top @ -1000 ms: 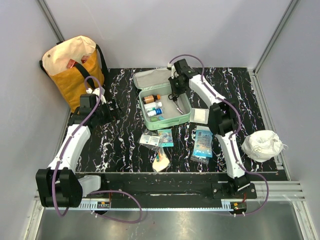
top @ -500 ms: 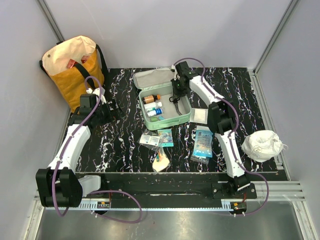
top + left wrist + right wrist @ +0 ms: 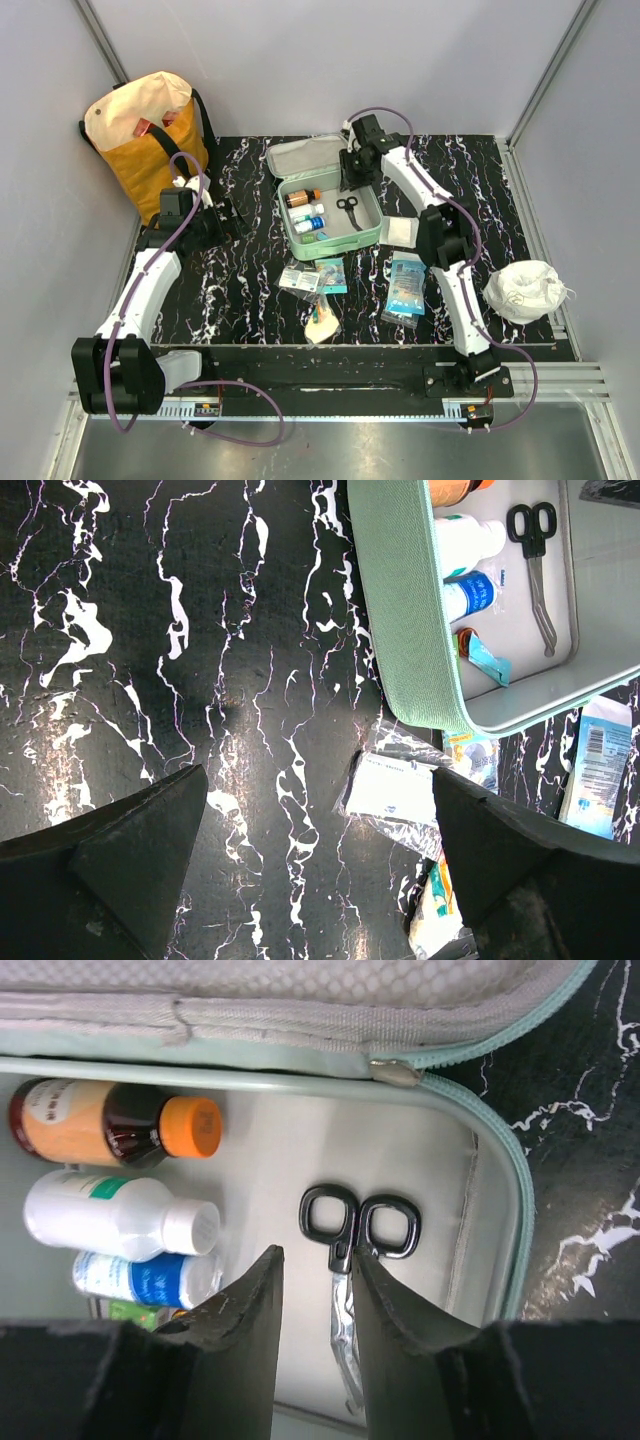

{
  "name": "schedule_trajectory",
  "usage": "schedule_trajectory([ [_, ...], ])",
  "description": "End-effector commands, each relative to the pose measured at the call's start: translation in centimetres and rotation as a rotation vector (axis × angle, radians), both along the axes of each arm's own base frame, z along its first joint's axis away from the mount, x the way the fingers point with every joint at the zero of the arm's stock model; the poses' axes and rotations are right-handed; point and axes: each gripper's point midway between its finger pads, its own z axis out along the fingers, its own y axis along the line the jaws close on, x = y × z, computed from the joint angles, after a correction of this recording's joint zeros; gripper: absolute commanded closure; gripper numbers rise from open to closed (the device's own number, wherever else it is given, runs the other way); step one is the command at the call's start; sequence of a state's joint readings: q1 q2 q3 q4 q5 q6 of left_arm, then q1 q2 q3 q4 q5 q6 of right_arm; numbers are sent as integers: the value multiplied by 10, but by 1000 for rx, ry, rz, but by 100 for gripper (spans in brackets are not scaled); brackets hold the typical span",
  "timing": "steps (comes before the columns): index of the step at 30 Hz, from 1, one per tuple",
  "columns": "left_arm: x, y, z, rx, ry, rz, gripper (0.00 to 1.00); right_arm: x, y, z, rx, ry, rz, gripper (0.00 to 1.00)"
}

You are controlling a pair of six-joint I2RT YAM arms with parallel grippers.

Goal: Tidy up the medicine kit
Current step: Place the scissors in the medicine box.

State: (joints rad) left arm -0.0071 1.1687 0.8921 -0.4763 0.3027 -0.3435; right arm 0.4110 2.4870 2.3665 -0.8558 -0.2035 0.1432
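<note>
The medicine kit (image 3: 330, 246), a mint-green zip case, lies open mid-table with its lid folded back. Inside lie an amber bottle (image 3: 302, 198), a white bottle (image 3: 308, 212), a blue bottle (image 3: 310, 225) and black-handled scissors (image 3: 349, 212). My right gripper (image 3: 350, 178) hovers over the case's far edge. In the right wrist view its jaws (image 3: 316, 1260) stand apart with nothing between them, and the scissors (image 3: 360, 1228) lie flat on the lining below. My left gripper (image 3: 225, 215) is open above bare table left of the case (image 3: 395, 610), holding nothing.
A yellow-and-cream tote bag (image 3: 145, 135) stands at the back left. Flat packets (image 3: 315, 277) (image 3: 407, 285) lie in front of the case, with a white pad (image 3: 400, 231) at its right. A white bundle (image 3: 525, 290) sits at the right edge.
My right gripper has opened and let go of the scissors, which now lie in the case. It has stayed about where it was above the case. The left arm is still.
</note>
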Motion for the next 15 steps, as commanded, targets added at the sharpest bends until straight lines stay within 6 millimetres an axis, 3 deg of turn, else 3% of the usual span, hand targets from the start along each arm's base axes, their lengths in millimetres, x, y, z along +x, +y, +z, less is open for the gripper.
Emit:
schedule_trajectory([
  [1, 7, 0, 14, 3, -70, -13, 1, -3, -6, 120, 75, -204, -11, 61],
  [6, 5, 15, 12, 61, -58, 50, 1, -21, -66, 178, 5, -434, -269, 59],
  [7, 6, 15, 14, 63, -65, 55, 1, -32, -83, 178, 6, -465, -355, 47],
  [8, 6, 16, 15, 62, -73, 55, 1, -39, -101, 176, 3, -487, -459, 27],
  [9, 6, 14, 16, 57, -79, 50, 1, -51, -116, 167, 25, -468, -542, 12],
  [11, 6, 11, 18, 49, -93, 34, 1, -73, -136, 141, 69, -373, -614, 8],
  [15, 7, 9, 19, 37, -104, 25, 1, -125, -156, 82, 43, -210, -678, 3],
])
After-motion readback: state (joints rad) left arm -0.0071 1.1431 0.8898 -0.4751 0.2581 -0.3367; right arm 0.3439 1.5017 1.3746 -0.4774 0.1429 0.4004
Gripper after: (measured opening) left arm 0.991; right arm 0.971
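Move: The right hand is empty, low over the far part of the medicine box. The white gauze packet outside the box lies about 8 cm back, 12 cm to the right and 7 cm below; the blue packet is some 21 cm back and 13 cm right. The scissors lie about 3 cm back, 1 cm right and 6 cm below, the white bottle 3 cm back and 8 cm left. From the left hand, the gauze packet is roughly 8 cm ahead, 34 cm right and 15 cm below. Up first, about 5 cm and fairly steeply, then in a quickening sweep right and back as it keeps climbing, the empty right hand leaves the scissors and box and ends high over the gauze packet, some 15 cm higher. On the way the wrist turns nearly 30 degrees clockwise and lifts the fingers' aim somewhat, while the partly open fingers spread wide. ##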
